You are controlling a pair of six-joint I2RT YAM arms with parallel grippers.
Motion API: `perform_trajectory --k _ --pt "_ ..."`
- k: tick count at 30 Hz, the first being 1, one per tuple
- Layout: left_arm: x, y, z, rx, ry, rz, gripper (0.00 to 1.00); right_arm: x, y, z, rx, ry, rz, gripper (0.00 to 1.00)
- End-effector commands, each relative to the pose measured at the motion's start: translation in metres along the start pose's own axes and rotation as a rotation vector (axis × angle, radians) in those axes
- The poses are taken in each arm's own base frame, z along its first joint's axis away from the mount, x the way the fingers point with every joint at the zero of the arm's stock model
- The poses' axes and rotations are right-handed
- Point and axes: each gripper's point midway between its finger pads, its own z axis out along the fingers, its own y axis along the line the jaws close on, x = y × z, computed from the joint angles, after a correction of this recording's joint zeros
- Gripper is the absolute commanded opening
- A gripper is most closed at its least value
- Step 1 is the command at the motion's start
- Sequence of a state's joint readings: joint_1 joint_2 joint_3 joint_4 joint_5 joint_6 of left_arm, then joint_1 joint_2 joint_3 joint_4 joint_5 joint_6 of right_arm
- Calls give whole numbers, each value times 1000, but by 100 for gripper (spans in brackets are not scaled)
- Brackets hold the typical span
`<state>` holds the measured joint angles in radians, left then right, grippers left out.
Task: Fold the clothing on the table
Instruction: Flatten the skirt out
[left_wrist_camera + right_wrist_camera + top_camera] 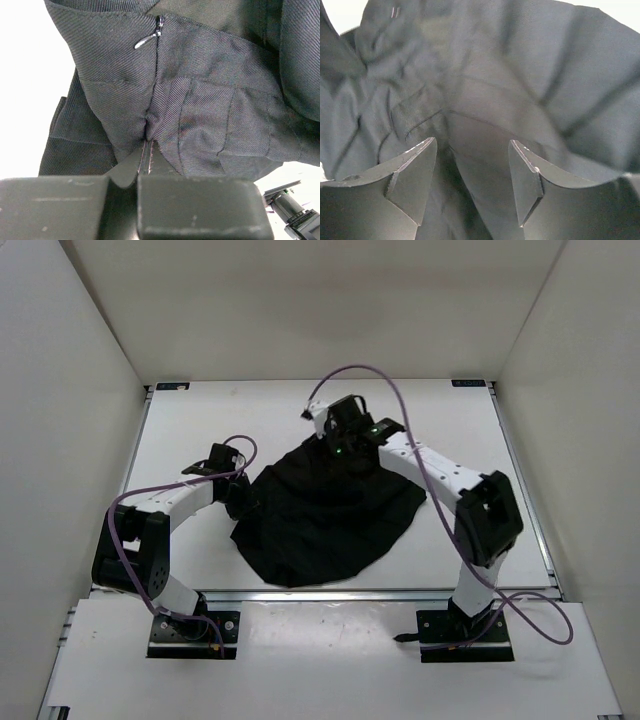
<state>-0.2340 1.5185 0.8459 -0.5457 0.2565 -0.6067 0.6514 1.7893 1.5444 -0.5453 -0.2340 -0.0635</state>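
Observation:
The clothing (325, 515) is a black pleated garment lying bunched in a rough fan on the white table (200, 430). At its left edge my left gripper (238, 494) is shut on it. In the left wrist view the fabric (210, 115) puckers into the closed left gripper (146, 156), just below a zipper pull (147, 40). At the clothing's far edge my right gripper (340, 443) stands open. In the right wrist view the right gripper (472, 147) has its jaws wide apart, with loose folds of cloth (485, 75) lying below and between them, not pinched.
Light walls enclose the table on the left, back and right. A metal rail (330, 592) runs along the near edge in front of the arm bases. Purple cables (400, 390) loop above both arms.

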Motion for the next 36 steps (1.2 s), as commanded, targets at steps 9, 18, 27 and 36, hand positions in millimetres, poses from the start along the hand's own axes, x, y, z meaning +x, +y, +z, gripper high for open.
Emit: perform_trajectory --k 9,18,27,36 --pt "-2 3 2 22 -3 -3 0 63 34 67 -109 180 -286 36" --pt "-83 -39 -63 148 -246 -24 0 -27 -9 18 -42 2 -16 0" --pt "-147 -119 -226 480 -670 -23 0 -114 -28 -203 -118 -641 247 0" --pt "-131 -136 -309 607 -860 -1 0 -101 -23 -344 -110 -861 251 0"
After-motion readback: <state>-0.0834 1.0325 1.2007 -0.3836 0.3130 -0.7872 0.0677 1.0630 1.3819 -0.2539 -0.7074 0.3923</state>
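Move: The loose skirt fold that the open right fingers will pinch lies some 4 cm back and 3 cm left of that hand, roughly 10 cm below it. The skirt's middle is about 10 cm back, 2 cm left and 15 cm below; the left gripper, still pinching the skirt's left part, is about 9 cm back, 21 cm left and 13 cm lower. From the left hand the fold lies about 5 cm forward, 18 cm right and 2 cm above. The right fingers close on the loose fold after dipping about 10 cm with a little back and left travel; the left keeps its pinch almost in place meanwhile. Then both haul the skirt up, the left about 32 cm and forward some 7 cm, fingers tilting up 50 degrees, the right nearly 40 cm up and 20 cm right, its left side rolling upwards. ##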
